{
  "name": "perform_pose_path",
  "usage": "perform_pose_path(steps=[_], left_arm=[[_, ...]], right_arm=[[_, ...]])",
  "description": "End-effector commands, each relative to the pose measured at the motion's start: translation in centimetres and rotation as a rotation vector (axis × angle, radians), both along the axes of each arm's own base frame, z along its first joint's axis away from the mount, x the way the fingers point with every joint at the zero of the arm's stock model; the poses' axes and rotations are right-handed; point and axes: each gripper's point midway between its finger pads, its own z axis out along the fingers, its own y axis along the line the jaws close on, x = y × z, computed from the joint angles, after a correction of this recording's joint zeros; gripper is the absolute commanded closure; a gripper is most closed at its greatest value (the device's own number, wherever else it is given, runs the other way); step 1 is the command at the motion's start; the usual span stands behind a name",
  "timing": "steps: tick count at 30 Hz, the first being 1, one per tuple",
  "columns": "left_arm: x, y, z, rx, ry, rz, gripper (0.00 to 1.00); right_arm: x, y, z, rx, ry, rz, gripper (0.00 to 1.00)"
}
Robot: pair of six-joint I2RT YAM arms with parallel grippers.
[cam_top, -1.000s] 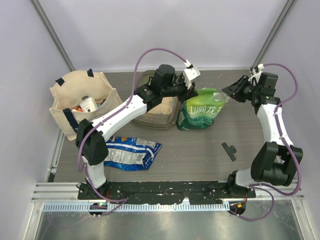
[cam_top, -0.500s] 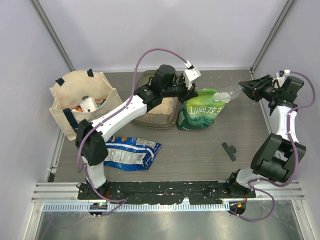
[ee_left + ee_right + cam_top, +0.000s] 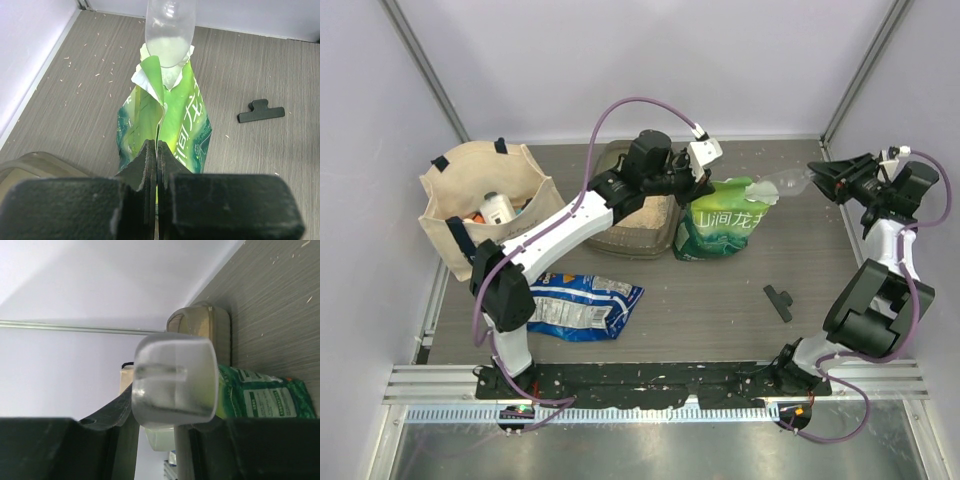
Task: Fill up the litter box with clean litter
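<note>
The litter box (image 3: 618,243), a smoky brown tray, sits at the back centre with tan clean litter (image 3: 646,212) in it, partly hidden by my left arm. Its corner shows in the left wrist view (image 3: 35,165) and its end in the right wrist view (image 3: 200,322). My left gripper (image 3: 698,185) (image 3: 156,150) is shut on the top edge of the upright green-and-white bag (image 3: 722,232) (image 3: 185,125). My right gripper (image 3: 822,181) (image 3: 175,432) is shut on the handle of a clear plastic scoop (image 3: 782,186) (image 3: 175,385). The scoop's bowl (image 3: 169,35) hovers at the bag's torn mouth.
A beige tote bag (image 3: 485,205) with items inside stands at the left. A blue crinkly packet (image 3: 580,303) lies in front of it. A black clip (image 3: 779,301) (image 3: 261,111) lies on the table right of the green bag. Walls close in behind and at both sides.
My right gripper has drawn back to the right with the scoop, and its wrist has turned. The scoop's bowl now sits at the bag's mouth rather than over it. The left arm has not moved.
</note>
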Motion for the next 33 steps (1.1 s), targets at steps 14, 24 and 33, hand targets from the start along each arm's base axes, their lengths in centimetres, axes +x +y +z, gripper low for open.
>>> perform_pose_path(steps=[14, 24, 33], left_arm=[[-0.9, 0.9, 4.8, -0.075, -0.04, 0.008, 1.0], [-0.7, 1.2, 6.0, -0.095, -0.058, 0.027, 1.0], [-0.2, 1.9, 6.6, -0.107, -0.057, 0.087, 1.0]], right_arm=[[2.6, 6.5, 4.4, -0.824, -0.238, 0.227, 0.99], [1.2, 10.6, -3.3, -1.037, -0.186, 0.401, 0.99], [0.9, 11.6, -2.5, -1.131, -0.241, 0.284, 0.99]])
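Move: The right hand grips the clear scoop. The green bag's mouth, its target, lies some 15 cm left, about 4 cm back and 6 cm lower. The litter box's middle is about 36 cm left of this hand, roughly level fore-and-aft and 23 cm below; the black clip is 25 cm back, 3 cm left and 24 cm below. From the left hand, pinching the bag's rim, the mouth's middle is about 9 cm right, 1 cm ahead and 2 cm down. Up about 6 cm and slightly forward first, then left some 13 cm and down about 11 cm, the right hand carries the scoop back to the green bag, easing off its forward reach. On the way it rolls some 55 degrees, left side down, tipping the scoop's bowl into the mouth while the fingers keep their grip. The left hand goes on pinching the rim, sinking about a centimetre. ##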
